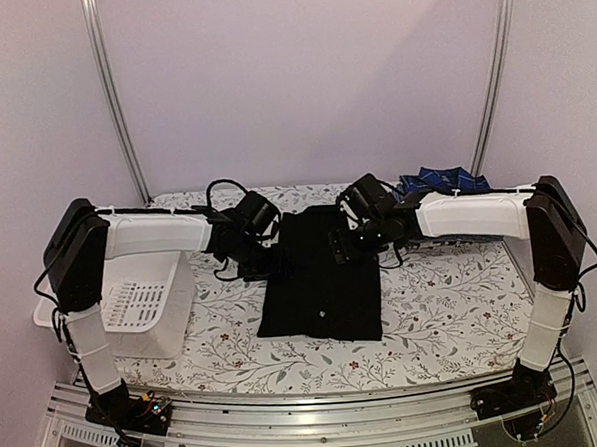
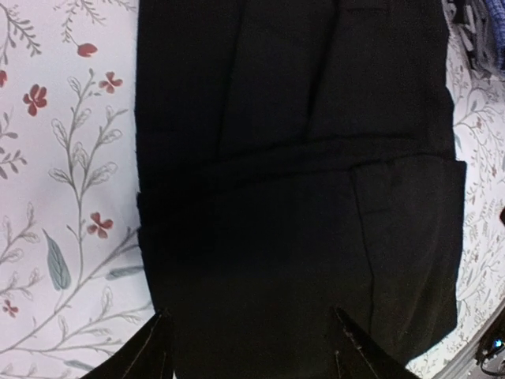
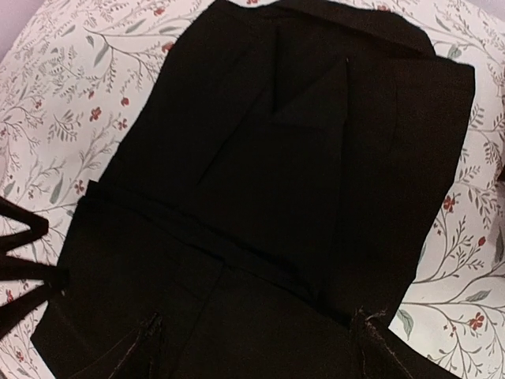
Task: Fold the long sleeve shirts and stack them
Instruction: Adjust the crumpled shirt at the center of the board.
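The black long sleeve shirt (image 1: 322, 282) lies folded into a narrow rectangle in the middle of the floral table. My left gripper (image 1: 263, 253) hovers at its far left edge and my right gripper (image 1: 357, 240) at its far right edge. In the left wrist view the black shirt (image 2: 300, 197) fills the middle of the frame, and the left gripper (image 2: 251, 351) stands open above it, holding nothing. The right gripper (image 3: 256, 343) is also open over the folded cloth (image 3: 292, 181), with nothing pinched between its fingers. The blue plaid shirt (image 1: 439, 182) lies bunched at the back right.
A white slotted basket (image 1: 143, 310) stands at the left edge of the table under the left arm. The floral tablecloth (image 1: 443, 306) shows on both sides of the black shirt. Two metal posts rise at the back corners.
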Action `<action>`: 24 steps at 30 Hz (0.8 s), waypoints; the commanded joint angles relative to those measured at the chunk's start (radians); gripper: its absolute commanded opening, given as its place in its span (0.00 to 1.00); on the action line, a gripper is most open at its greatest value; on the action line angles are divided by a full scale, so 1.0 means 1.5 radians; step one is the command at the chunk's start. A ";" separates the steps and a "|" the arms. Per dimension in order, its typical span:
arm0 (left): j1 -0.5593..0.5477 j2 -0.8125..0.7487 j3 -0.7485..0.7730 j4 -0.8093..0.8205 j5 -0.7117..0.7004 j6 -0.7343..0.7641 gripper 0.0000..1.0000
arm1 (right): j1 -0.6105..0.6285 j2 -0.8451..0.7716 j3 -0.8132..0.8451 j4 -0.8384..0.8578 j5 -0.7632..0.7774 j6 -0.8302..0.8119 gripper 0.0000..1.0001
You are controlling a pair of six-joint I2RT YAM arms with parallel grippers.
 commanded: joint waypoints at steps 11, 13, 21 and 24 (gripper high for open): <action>0.057 0.117 0.058 0.031 0.038 0.066 0.49 | -0.039 0.011 -0.118 0.074 -0.022 0.058 0.61; 0.058 0.117 0.055 0.035 0.045 0.065 0.41 | -0.039 0.019 -0.124 0.080 -0.028 0.062 0.59; 0.057 0.101 0.056 0.032 0.048 0.070 0.13 | -0.039 0.019 -0.152 0.067 0.003 0.098 0.55; 0.056 0.098 0.058 0.029 0.047 0.075 0.05 | -0.039 0.013 -0.164 0.059 0.021 0.110 0.55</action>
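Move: The left hand goes for the shirt's left edge, about 3 cm ahead, 1 cm left and 5 cm below; the white basket is roughly 31 cm to its left and 8 cm back. The right hand heads for the shirt's right edge, some 7 cm right, 3 cm back and 10 cm below. From the right hand, the white spot on the shirt is 10 cm back and 5 cm left, the plaid stack about 15 cm ahead and 23 cm right. Downward and forward, about 5 and 3 cm, the left hand sinks to the shirt's left edge, stops there and closes its half-open fingers to pinch the cloth. The right hand drops about 8 cm while easing right and slightly back towards the right edge, fingers tipping a little to point more steeply down and narrowing somewhat, yet still open. ##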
